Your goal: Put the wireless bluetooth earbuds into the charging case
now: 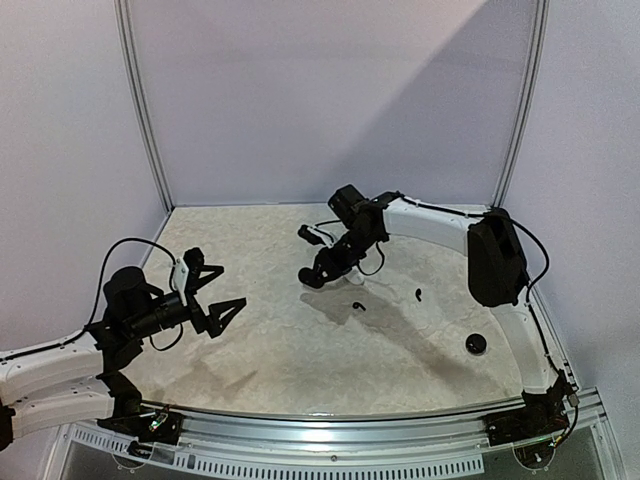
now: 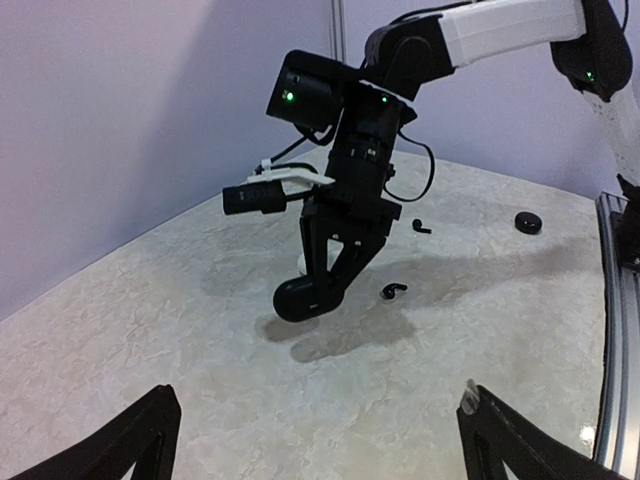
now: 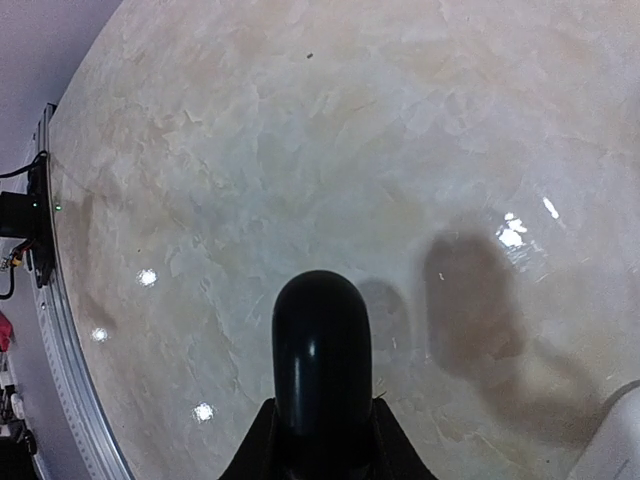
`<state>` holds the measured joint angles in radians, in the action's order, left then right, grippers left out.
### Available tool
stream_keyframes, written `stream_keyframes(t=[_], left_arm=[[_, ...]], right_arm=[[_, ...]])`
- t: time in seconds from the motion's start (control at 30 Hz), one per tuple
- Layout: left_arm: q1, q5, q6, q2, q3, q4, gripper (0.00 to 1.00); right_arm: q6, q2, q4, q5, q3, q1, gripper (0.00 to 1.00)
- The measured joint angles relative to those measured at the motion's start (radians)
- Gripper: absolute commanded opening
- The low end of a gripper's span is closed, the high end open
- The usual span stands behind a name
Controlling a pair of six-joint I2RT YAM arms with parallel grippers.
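My right gripper (image 1: 322, 270) hangs above the middle of the table, shut on a glossy black charging case (image 1: 311, 278). The case (image 3: 322, 350) sticks out from between the fingers (image 3: 258, 448), clear of the tabletop. The left wrist view shows the same case (image 2: 303, 298) hanging over its shadow. Two black earbuds lie on the table to the right of it, one close by (image 1: 358, 306) (image 2: 393, 291) and one farther off (image 1: 418, 294) (image 2: 421, 227). My left gripper (image 1: 222, 288) (image 2: 320, 440) stands wide open at the left, nothing between its fingers, well apart from the case.
A small round black object (image 1: 476, 344) (image 2: 528, 222) rests on the table near the right arm's base. Something white (image 3: 618, 440) shows at the bottom right corner of the right wrist view. Purple walls close in the back and sides; a metal rail (image 1: 330, 415) runs along the near edge.
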<state>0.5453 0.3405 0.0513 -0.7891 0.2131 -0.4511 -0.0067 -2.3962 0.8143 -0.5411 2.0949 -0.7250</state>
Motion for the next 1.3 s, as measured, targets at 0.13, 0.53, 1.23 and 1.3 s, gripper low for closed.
stream_keyframes(t=[0.13, 0.53, 1.23, 1.3], left_arm=[[0.0, -0.007, 0.0, 0.005, -0.002, -0.002, 0.99], [0.0, -0.011, -0.001, 0.006, -0.007, -0.008, 0.99], [0.0, 0.01, 0.003, 0.032, -0.019, -0.018, 0.99], [0.0, 0.015, 0.004, 0.032, -0.022, -0.025, 0.99]], right_arm=[[0.045, -0.05, 0.001, -0.002, 0.006, -0.005, 0.21], [0.086, -0.083, 0.028, 0.05, 0.023, 0.01, 0.56], [0.074, 0.497, 0.266, 0.647, -0.439, 0.138, 0.79], [0.149, 0.535, 0.302, 0.691, -0.565, 0.188, 0.78]])
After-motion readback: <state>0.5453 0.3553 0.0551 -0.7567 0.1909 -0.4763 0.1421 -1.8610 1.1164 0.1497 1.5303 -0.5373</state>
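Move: The right hand holds the closed black charging case. The bare spot where it will be set down is about 5 cm below and 1 cm to the left. From that hand, the white case lies about 4 cm ahead and 7 cm to the right, the nearer black earbud some 6 cm back and 8 cm right, and the farther one 2 cm back and 23 cm right, all on the table. The set-down spot is roughly 12 cm ahead, 15 cm right and 16 cm below the empty left hand. Straight down first: the right hand lowers the black case about 4.5 cm to the table, opens its fingers there and lets go. It then lifts away, easing slightly forward, and swings quickly some 25 cm to the right past the white case towards the farther black earbud, sinking a little at the end. Its fingers keep widening and turn to point straight down. ##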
